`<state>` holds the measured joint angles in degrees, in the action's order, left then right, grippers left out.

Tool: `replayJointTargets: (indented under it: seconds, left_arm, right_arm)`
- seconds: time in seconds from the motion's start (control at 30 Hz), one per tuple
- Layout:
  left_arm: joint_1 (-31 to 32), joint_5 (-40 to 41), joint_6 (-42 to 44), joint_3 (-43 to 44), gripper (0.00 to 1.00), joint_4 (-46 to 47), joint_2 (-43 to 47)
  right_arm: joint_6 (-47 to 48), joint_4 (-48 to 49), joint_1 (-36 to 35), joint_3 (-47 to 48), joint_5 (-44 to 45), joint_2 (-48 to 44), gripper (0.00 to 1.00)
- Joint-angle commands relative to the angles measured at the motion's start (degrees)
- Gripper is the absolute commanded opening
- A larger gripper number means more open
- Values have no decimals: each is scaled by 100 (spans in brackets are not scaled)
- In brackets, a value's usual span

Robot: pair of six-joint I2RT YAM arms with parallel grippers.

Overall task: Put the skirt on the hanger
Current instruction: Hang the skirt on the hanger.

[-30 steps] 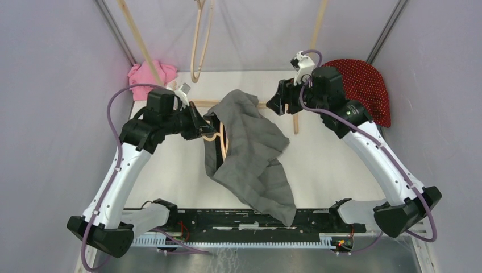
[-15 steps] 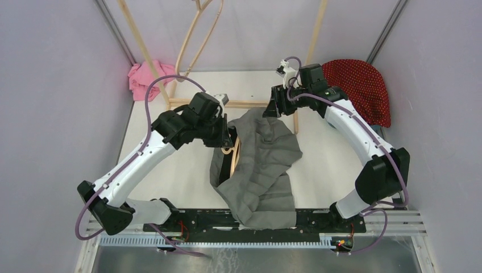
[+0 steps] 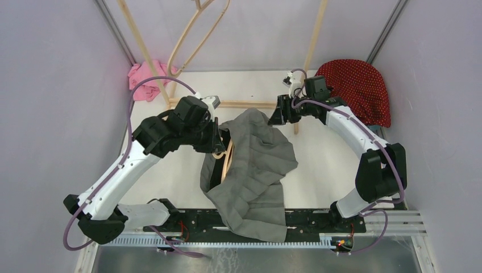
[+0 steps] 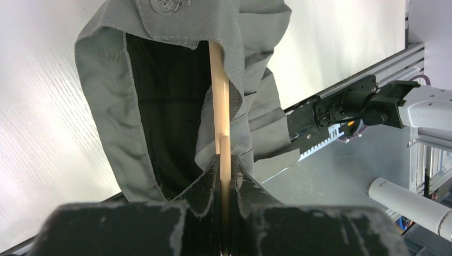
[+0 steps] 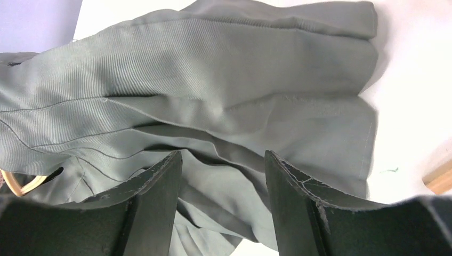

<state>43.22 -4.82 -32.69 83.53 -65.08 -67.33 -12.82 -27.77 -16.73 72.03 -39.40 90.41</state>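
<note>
The grey skirt [image 3: 256, 165] lies crumpled in the middle of the table, its waist opening draped over a wooden hanger [image 3: 225, 160]. My left gripper [image 3: 219, 141] is shut on the hanger's bar [image 4: 219, 90], which runs up into the skirt's dark inside [image 4: 160, 85]. My right gripper [image 3: 278, 114] hovers open just above the skirt's far upper edge. In the right wrist view the skirt's folds [image 5: 213, 80] fill the space under and between the fingers [image 5: 160, 197], with nothing gripped. A sliver of hanger [image 5: 16, 185] shows at the left.
A wooden rack bar [image 3: 239, 104] and posts stand behind the skirt, with another hanger [image 3: 193, 34] hung above. A pink cloth [image 3: 145, 79] lies back left, a red dotted cloth [image 3: 361, 88] back right. The black base rail [image 3: 318, 219] runs along the near edge.
My left arm swung right with the hanger, then drew back slightly left, dragging the skirt's waist along. The right gripper moved toward the skirt's upper edge, still open.
</note>
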Motion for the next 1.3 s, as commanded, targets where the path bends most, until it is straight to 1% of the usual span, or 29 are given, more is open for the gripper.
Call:
replayJointTargets:
  seconds: [0.0,0.17,0.33,0.6,0.67,0.83,0.87,0.97,1.13,1.27]
  left_arm:
    - [28,-427,234,338,4,193,243]
    - [27,-585,269,358,4,235,222]
    - [26,-677,273,338,4,367,203]
    - [28,-773,276,361,3,401,277]
    - [27,-762,272,352,3,407,298]
    - [28,-719,267,301,3,396,366]
    - [28,-703,264,292,3,385,381]
    - [28,-601,263,286,3,330,415]
    - [28,-516,254,254,3,277,479]
    - [28,-501,254,202,3,263,508]
  right_arm:
    - [-14,753,-28,-83,-307,-38,64]
    - [8,1256,-84,-218,-548,10,64]
    - [162,1109,-279,-90,-622,223,64]
    - [85,1318,-337,-311,-631,355,63]
    - [-9,1452,-334,-336,-700,348,56]
    - [-143,1575,-338,-340,-663,293,19]
    - [-164,1585,-338,-343,-646,275,14]
    - [-203,1573,-332,-341,-505,186,8]
    - [-219,1487,-226,-370,-267,2,5]
    - [-421,1598,-42,-411,-150,-149,3]
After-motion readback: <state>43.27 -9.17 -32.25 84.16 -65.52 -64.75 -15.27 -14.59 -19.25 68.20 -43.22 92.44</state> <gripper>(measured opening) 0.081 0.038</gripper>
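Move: The fold of the skirt I'm after lies about 4 cm to the left of my open right hand, level with it fore and aft and some 2 cm lower. The hanger, tucked into the skirt's waist, is roughly 14 cm left and 11 cm back of that hand; the rack's right foot is about 8 cm right and 7 cm ahead, well below. From my left hand, which holds the hanger, the fold lies around 14 cm ahead, 13 cm right and 10 cm down. I slide my open right hand about 4 cm left into the skirt's upper side, dipping a little, then shut the fingers so the tips pinch a fold of the cloth, and start easing back right and slightly up with the fold. My left hand keeps its grip on the hanger and draws back and up by roughly 2 cm. ##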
